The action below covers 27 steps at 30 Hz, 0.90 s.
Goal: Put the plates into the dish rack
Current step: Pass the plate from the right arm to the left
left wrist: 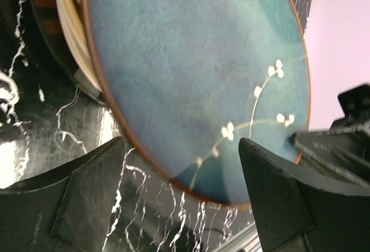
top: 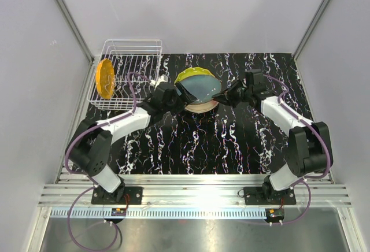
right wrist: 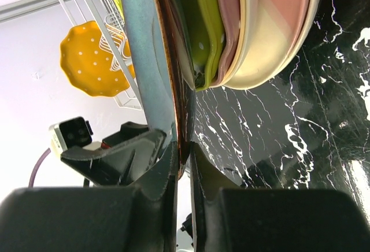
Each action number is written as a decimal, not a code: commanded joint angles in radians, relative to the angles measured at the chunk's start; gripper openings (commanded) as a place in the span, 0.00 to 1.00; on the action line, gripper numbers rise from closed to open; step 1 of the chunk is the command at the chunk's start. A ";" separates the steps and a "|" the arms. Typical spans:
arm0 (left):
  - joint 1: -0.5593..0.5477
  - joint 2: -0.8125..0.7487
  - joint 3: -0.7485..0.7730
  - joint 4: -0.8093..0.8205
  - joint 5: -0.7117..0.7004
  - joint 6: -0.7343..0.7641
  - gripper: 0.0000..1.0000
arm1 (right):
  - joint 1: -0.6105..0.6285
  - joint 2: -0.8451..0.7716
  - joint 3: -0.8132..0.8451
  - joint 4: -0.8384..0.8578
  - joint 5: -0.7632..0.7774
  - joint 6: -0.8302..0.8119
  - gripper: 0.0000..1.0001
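A blue plate point(top: 201, 87) with a brown rim is tilted up on edge over a stack of plates point(top: 199, 106) at the middle back of the table. My right gripper point(top: 222, 97) is shut on the blue plate's rim point(right wrist: 180, 119), one finger on each face. My left gripper point(top: 179, 93) is open at the plate's other side, and the plate's face point(left wrist: 196, 78) fills its view between the two fingers point(left wrist: 87, 194). The white wire dish rack point(top: 132, 52) stands at the back left with an orange plate point(top: 105, 78) upright in it.
The stack holds a green plate point(right wrist: 199, 26), a pink one point(right wrist: 228, 21) and a cream one point(right wrist: 266, 38). The orange plate point(right wrist: 92, 58) and rack wires point(right wrist: 110, 9) show behind. Grey walls enclose the table, and the black marbled surface point(top: 231, 142) lies in front.
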 commanded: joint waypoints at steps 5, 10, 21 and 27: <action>-0.012 0.022 0.077 0.049 -0.085 -0.049 0.64 | 0.003 -0.107 -0.040 0.168 -0.094 0.041 0.00; -0.010 0.004 0.060 0.046 -0.112 -0.049 0.55 | 0.003 -0.119 -0.080 0.191 -0.122 0.046 0.00; -0.010 0.004 0.131 0.005 -0.146 -0.008 0.25 | 0.004 -0.117 -0.110 0.171 -0.123 -0.070 0.00; -0.009 0.014 0.235 -0.029 -0.177 0.003 0.12 | 0.004 -0.007 -0.067 0.165 -0.145 -0.146 0.11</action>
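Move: The plate to be passed is held tilted by the right gripper; its middle lies about 3 cm ahead of the open left hand, 4 cm to its right and a little below. From the right hand the plate's middle is some 3 cm ahead, 6 cm to the left and 4 cm lower. The plate stack is about 1 cm ahead of the left hand, 3 cm right and 9 cm down; the dish rack lies roughly 22 cm to its left, 6 cm ahead and 9 cm lower. Ease the left gripper forward about 2 cm onto the plate's near-left rim, shutting the wide-open fingers to pinch it and turning slightly counter-clockwise, then lift about 2 cm near the end. Meanwhile keep the right gripper pinched on its edge and draw it back some 2.5 cm, sinking a little late on. ##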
